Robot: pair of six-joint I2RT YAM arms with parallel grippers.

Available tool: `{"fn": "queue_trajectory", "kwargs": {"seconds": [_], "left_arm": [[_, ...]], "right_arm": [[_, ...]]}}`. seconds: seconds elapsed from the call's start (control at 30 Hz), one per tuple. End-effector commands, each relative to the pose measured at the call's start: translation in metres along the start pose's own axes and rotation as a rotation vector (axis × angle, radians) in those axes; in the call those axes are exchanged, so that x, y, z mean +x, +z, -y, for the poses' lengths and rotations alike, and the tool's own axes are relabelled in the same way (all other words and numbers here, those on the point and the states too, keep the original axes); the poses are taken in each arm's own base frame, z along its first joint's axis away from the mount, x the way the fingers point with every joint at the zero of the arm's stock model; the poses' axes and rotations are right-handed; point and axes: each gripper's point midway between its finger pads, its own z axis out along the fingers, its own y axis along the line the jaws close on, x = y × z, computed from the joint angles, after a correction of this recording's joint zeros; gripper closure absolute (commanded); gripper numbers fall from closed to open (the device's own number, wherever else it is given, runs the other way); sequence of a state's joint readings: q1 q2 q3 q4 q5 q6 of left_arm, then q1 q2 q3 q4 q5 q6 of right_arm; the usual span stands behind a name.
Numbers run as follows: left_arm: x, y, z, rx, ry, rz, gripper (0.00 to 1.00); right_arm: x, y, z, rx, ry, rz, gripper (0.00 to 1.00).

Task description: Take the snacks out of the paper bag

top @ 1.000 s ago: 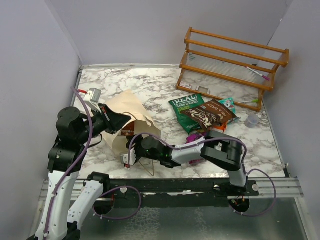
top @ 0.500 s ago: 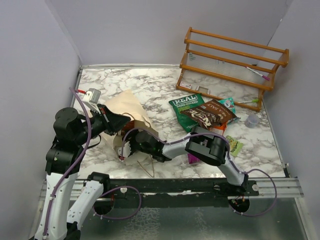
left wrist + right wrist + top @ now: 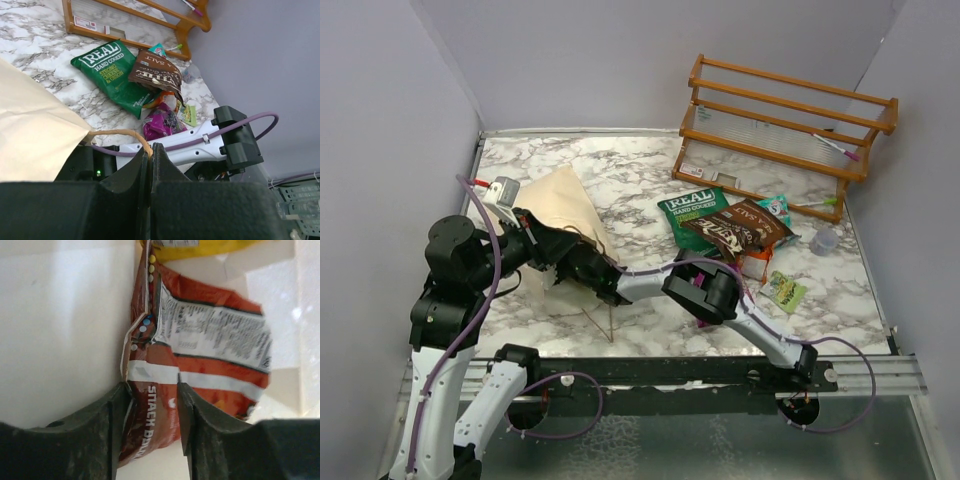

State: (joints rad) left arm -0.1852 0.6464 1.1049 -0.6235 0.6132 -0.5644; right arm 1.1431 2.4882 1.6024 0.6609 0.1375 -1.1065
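The cream paper bag (image 3: 558,203) lies on its side at the table's left. My left gripper (image 3: 150,150) is shut on its brown cord handle (image 3: 117,133) and holds the mouth up; from above, the left gripper (image 3: 544,244) sits at the bag's mouth. My right arm (image 3: 650,283) reaches into the bag, its jaws hidden from above. Inside, my right gripper (image 3: 151,386) is open, its fingers on either side of the end of a red packet (image 3: 200,360). A yellow packet (image 3: 200,247) lies beyond it. The green bag (image 3: 688,215), dark brown (image 3: 735,228), light-green (image 3: 785,291) and magenta (image 3: 161,123) packets lie on the table.
The orange wooden rack (image 3: 790,120) stands at the back right. A clear plastic cup (image 3: 824,241) sits near the right wall. A teal packet (image 3: 776,207) and an orange one (image 3: 756,263) lie beside the brown packet. The bag's second cord handle (image 3: 607,320) trails toward the near edge.
My right arm has pushed left and deeper into the bag, so its gripper is now hidden from above. The bag's mouth has stayed about where it was. The light-green packet is uncovered.
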Motion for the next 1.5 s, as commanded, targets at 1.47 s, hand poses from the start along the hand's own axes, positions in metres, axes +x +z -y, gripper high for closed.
{"fn": "queue_trajectory", "kwargs": {"seconds": [1.47], "left_arm": [[-0.007, 0.001, -0.030, -0.144, -0.073, 0.120, 1.00]], "right_arm": [[-0.116, -0.216, 0.063, -0.200, 0.564, 0.295, 0.99]]}}
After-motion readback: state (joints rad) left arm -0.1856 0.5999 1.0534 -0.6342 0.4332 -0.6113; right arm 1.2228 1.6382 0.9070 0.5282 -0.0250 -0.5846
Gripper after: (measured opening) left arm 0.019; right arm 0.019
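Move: The brown snack packet's middle lies deep in the paper bag, about 3 cm ahead of the right hand, 4 cm left and 2 cm below, its near edge already between the open fingers. The yellow snack is some 8 cm ahead and 7 cm left of that hand; the bag's loose handle some 16 cm back and 12 cm right. From the left hand, pinching the other handle, the packet lies roughly 19 cm ahead, 15 cm left and 33 cm below. Right fingers shut on the brown packet, then draw it about 16 cm back, 12 right and 12 up. ##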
